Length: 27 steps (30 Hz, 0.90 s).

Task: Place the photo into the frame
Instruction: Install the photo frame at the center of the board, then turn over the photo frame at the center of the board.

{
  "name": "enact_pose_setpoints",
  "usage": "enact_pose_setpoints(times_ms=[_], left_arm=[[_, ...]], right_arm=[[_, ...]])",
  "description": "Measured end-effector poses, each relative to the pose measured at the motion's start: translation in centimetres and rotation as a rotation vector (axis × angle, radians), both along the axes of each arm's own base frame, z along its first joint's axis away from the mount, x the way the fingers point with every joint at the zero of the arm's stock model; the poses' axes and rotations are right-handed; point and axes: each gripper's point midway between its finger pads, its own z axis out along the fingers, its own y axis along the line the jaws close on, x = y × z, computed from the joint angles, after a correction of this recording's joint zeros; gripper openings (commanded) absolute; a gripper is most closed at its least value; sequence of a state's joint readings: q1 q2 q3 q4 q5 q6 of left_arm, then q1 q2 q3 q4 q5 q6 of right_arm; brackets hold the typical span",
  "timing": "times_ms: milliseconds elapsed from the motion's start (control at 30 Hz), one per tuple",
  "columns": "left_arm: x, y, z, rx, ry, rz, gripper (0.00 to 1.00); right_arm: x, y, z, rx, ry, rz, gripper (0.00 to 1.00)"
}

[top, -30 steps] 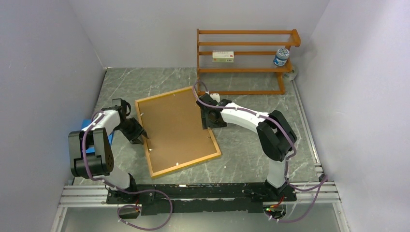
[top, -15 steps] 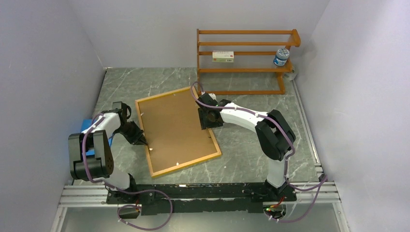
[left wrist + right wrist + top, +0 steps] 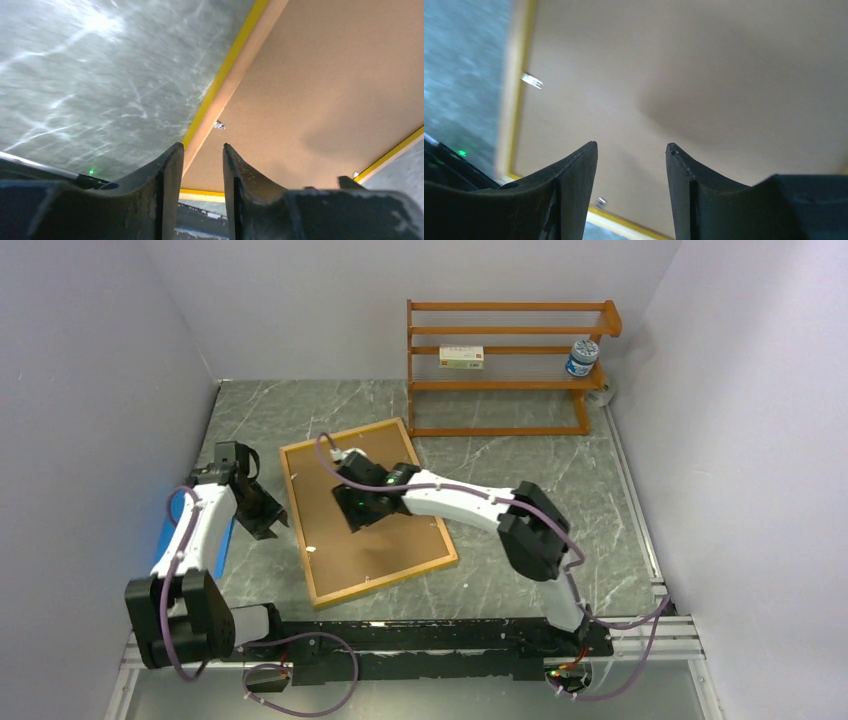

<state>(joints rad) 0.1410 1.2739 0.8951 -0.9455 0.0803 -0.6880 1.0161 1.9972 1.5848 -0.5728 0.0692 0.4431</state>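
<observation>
The frame (image 3: 390, 581) lies back side up on the marble table, its yellow edge (image 3: 230, 75) showing along the pale wood rim. A brown backing board (image 3: 400, 540) fills it. The photo is hidden. My left gripper (image 3: 262, 520) hovers just off the frame's left edge, open, with nothing between its fingers (image 3: 202, 145). My right gripper (image 3: 358, 505) reaches across over the upper middle of the backing board (image 3: 699, 65), open and empty (image 3: 631, 144). Small metal tabs sit along the rim (image 3: 531, 80).
An orange-brown shelf rack (image 3: 500, 385) stands at the back, with a small box (image 3: 461, 357) and a bottle (image 3: 581, 357) on it. A blue sheet (image 3: 224, 538) lies under the left arm near the left wall. Grey walls close in both sides.
The right arm swung left, from the frame's right edge to over the board's middle. The left gripper closed at the frame's left edge, then drew back left and reopened.
</observation>
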Motion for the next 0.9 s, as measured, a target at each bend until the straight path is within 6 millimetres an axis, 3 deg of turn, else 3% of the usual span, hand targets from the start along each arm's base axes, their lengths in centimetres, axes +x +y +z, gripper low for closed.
enact_pose_setpoints(times_ms=[133,233,333,533,900], left_arm=[[0.7,2.7,4.6,0.151,-0.122,0.089,0.44],[0.2,4.5,8.1,0.249,-0.206,0.179,0.5],[-1.4,5.8,10.1,0.318,-0.237,0.254,0.54],[-4.8,7.1,11.5,0.402,-0.24,0.347,0.63],[-6.9,7.5,11.6,0.438,-0.209,0.37,0.66]], right_arm=[[-0.3,6.2,0.8,0.063,-0.024,0.037,0.58],[-0.3,8.8,0.2,0.07,-0.028,0.035,0.59],[-0.1,11.4,-0.9,0.065,-0.037,0.024,0.59],[-0.9,13.5,-3.4,0.021,-0.067,0.033,0.6],[-3.9,15.1,-4.6,-0.035,-0.15,0.12,0.58]])
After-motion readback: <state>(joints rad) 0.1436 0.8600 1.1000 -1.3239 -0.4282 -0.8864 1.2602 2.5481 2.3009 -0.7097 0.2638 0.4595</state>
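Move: The clip on the frame's left edge, nearer the base, lies about 14 cm to the right hand's left, 5 cm back and 6 cm below. The near-edge clip is 13 cm straight back from the right hand, and the frame's near left corner 19 cm back and 13 cm left, both likewise below. From the left hand, the left-edge clip is some 5 cm right, 2 cm back and 6 cm below. The right hand sweeps about 15 cm left, sinking over the left-edge clip; the opening left hand climbs clear. ##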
